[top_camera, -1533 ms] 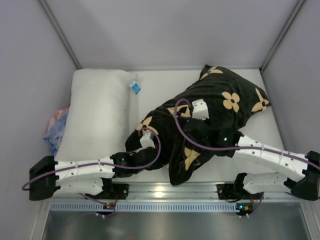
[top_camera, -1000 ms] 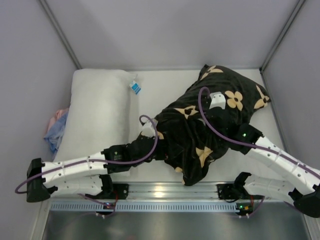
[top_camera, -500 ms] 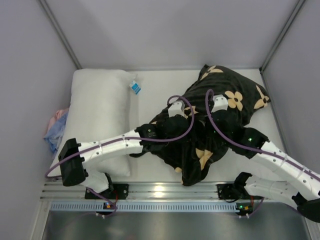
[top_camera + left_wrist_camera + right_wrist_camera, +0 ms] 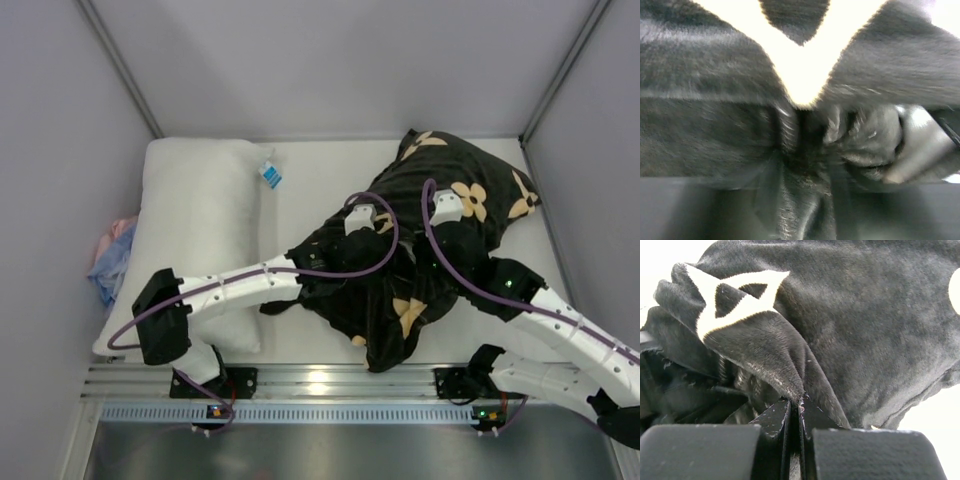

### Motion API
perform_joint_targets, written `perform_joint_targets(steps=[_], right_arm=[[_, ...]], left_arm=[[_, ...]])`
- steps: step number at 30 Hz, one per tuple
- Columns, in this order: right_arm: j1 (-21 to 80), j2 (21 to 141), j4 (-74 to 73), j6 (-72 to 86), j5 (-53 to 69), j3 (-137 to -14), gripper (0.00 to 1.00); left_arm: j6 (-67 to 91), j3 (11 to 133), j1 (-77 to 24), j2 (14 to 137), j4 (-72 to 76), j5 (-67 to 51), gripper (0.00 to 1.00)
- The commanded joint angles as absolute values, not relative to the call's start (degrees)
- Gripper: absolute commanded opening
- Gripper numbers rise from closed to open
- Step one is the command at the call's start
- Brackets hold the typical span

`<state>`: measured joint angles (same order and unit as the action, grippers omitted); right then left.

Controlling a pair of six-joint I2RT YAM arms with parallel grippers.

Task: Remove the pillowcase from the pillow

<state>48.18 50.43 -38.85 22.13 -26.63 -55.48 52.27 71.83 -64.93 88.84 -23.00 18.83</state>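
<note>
The black velvety pillowcase (image 4: 470,215) with tan flower and star prints lies crumpled on the right half of the table. Its far right end bulges, and a loose part hangs toward the near edge. The pillow inside it is hidden. My right gripper (image 4: 799,407) is shut on a raised fold of the pillowcase (image 4: 790,365) near its middle. My left gripper (image 4: 805,190) reaches in from the left. It is closing on a thick bunch of the same black fabric (image 4: 805,150), just beside the right one. The left wrist view is blurred.
A bare white pillow (image 4: 195,235) with a blue-white tag (image 4: 269,176) lies along the left side. A pink-blue cloth bundle (image 4: 112,255) is wedged between it and the left wall. Grey walls close in on three sides. A metal rail (image 4: 320,385) runs along the near edge.
My left arm swung from the case's near-left edge out over its middle, and its jaws are closing on the fabric. My right gripper stayed shut and drew its fold slightly to the right.
</note>
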Motion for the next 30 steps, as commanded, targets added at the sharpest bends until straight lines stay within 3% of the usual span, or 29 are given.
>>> perform_joint_targets(steps=[1, 2, 9, 16, 21, 25, 30], right_arm=[[47.64, 51.15, -37.35, 22.50, -27.16, -55.37, 0.00], [47.64, 51.50, -37.44, 22.50, -27.16, -55.28, 0.00], [47.72, 54.57, -36.13, 22.94, -27.95, -54.23, 0.00], [45.71, 59.85, -35.42, 23.38, -30.94, -54.40, 0.00], [40.19, 61.52, -35.07, 22.41, -30.24, -55.55, 0.00], [36.22, 61.44, -34.02, 21.45, -27.43, -54.67, 0.00], [35.16, 62.14, -32.43, 22.41, -23.56, -50.81, 0.00]], left_arm=[[50.89, 73.74, -63.99, 92.37, -20.48, 15.21, 0.21], [51.24, 73.57, -63.90, 92.46, -20.39, 15.03, 0.00], [53.00, 66.46, -64.25, 80.27, -18.90, 15.82, 0.00], [57.29, 50.30, -64.69, 51.48, -18.89, 18.19, 0.00], [65.20, 36.86, -64.69, 31.94, -32.56, 23.72, 0.00], [71.88, 28.76, -64.69, 16.65, -35.60, 21.37, 0.00], [74.79, 22.60, -64.69, 18.71, -32.09, 13.82, 0.00]])
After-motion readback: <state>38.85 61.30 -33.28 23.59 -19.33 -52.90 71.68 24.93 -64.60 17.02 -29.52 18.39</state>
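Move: The edge of the pillowcase lies in the left hand's half-closed fingers, about 1 cm ahead and 1 cm below; from the right hand, which already pinches it, that spot is some 5 cm left, 2 back and 4 lower. From the left hand, the yellow flower is roughly 14 cm ahead, 17 right, the case's loose corner about 16 cm back, straight under the arm's side, and the white pillow 39 cm left, 5 ahead. The left fingers shut on the pillowcase edge, then drag it away from the right hand and the yellow flower, about 19 cm left and 10 cm back, in an arc that rises some 7 cm and sinks again, the wrist rolling roughly 30 degrees. The right hand keeps its pinch, sinking about 5 cm and easing a little forward. ##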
